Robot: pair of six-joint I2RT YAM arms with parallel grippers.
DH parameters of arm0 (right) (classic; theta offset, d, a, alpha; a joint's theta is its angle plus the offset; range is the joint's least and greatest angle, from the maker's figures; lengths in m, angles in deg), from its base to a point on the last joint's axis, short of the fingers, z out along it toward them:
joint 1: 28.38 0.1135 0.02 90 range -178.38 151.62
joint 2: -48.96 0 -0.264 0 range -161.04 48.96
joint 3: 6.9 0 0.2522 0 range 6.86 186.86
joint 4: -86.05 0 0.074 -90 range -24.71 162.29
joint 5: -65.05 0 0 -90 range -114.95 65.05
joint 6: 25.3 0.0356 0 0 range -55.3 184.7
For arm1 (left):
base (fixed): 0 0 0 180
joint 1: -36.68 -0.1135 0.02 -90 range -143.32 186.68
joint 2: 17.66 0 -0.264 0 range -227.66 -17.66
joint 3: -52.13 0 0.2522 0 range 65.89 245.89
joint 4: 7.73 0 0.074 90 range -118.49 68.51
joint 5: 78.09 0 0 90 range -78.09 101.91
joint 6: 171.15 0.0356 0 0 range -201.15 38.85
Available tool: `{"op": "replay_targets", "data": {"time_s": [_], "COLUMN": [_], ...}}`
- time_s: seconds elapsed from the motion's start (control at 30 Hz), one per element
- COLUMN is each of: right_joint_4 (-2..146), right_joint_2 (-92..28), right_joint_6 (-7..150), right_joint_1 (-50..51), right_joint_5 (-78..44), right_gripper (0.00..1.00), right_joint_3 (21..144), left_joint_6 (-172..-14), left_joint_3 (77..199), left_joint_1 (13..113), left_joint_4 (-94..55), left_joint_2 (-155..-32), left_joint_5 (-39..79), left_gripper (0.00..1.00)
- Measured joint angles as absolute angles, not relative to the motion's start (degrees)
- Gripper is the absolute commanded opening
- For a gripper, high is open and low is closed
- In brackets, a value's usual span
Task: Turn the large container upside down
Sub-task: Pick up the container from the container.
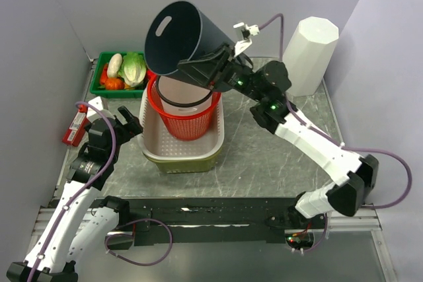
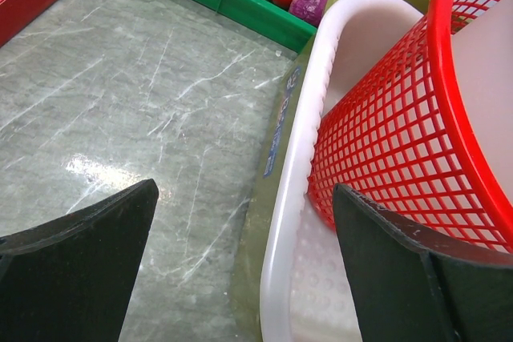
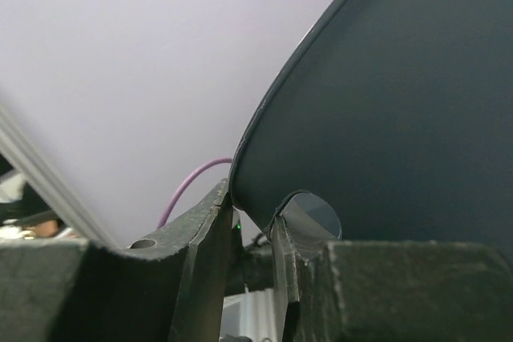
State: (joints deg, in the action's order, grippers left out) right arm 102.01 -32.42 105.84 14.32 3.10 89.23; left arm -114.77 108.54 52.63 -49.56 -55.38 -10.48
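The large container [image 1: 188, 41] is a dark round bin hanging tilted in the air above the red basket [image 1: 188, 123]. Its wide end faces up and to the left, and a pale slot shows in it. My right gripper [image 1: 219, 74] is shut on the thin rim of the bin's open upper left end. In the right wrist view the dark wall [image 3: 385, 102] fills the right side of the frame, with the right gripper [image 3: 252, 202] pinching its edge. My left gripper [image 1: 129, 123] stands open low at the left side of the white tub [image 1: 151, 138]. Seen from the left wrist, the left gripper [image 2: 244, 190] straddles the tub rim [image 2: 298, 190] without touching it.
The red mesh basket [image 2: 401, 118] holds a pale container and sits in the white tub, which is nested in an olive one [image 1: 188, 163]. A green crate of vegetables [image 1: 100, 87] stands at the back left, a white faceted bin [image 1: 310, 54] at the back right, and a red box [image 1: 75, 128] by the left wall.
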Motion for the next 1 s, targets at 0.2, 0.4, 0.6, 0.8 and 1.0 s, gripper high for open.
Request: {"op": "replay_targets", "data": {"time_s": [0.2, 0.4, 0.6, 0.8, 1.0], "right_joint_4": [96.89, 93.05, 87.32, 75.84, 69.72], "right_joint_2": [-25.60, -20.56, -17.98, -13.56, -5.36], "right_joint_6": [99.64, 95.50, 93.01, 89.67, 87.29], "right_joint_1": [14.32, 14.32, 13.86, 11.23, 8.59], "right_joint_5": [-0.22, -4.00, -7.32, -10.58, -14.05], "right_gripper": [0.19, 0.19, 0.18, 0.17, 0.17], "right_joint_3": [87.24, 83.48, 79.50, 78.87, 75.91], "left_joint_6": [-114.77, -114.75, -114.75, -114.75, -114.75], "left_joint_3": [108.54, 108.54, 108.54, 108.54, 108.52], "left_joint_1": [52.63, 52.60, 52.60, 52.63, 52.63], "left_joint_4": [-49.48, -49.17, -49.17, -49.15, -49.15], "left_joint_2": [-55.42, -55.55, -55.92, -55.90, -56.16], "left_joint_5": [-10.46, -10.44, -10.35, -10.33, -10.22], "left_gripper": [0.96, 0.96, 0.96, 0.96, 0.96]}}
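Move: The right hand already grips the dark bucket by its rim, high above the stack. The clear counter it is being carried toward lies about 27 cm to the right, 4 cm ahead and 38 cm down. The red basket with the pale bucket in it sits almost straight below, some 22 cm down. The large white container stands 22 cm ahead and 39 cm right, 20 cm lower. From the left hand the clear spot is roughly 46 cm right, 2 cm ahead, 8 cm down. Rightward by some 13 cm the right hand carries the dark bucket off from over the red basket and toward the clear counter, rising slightly at first, then sinking to about 6 cm below its start as it goes on right. The wrist swings clockwise by nearly 30 degrees and dips the fingertips, which keep their pinch on the rim. ##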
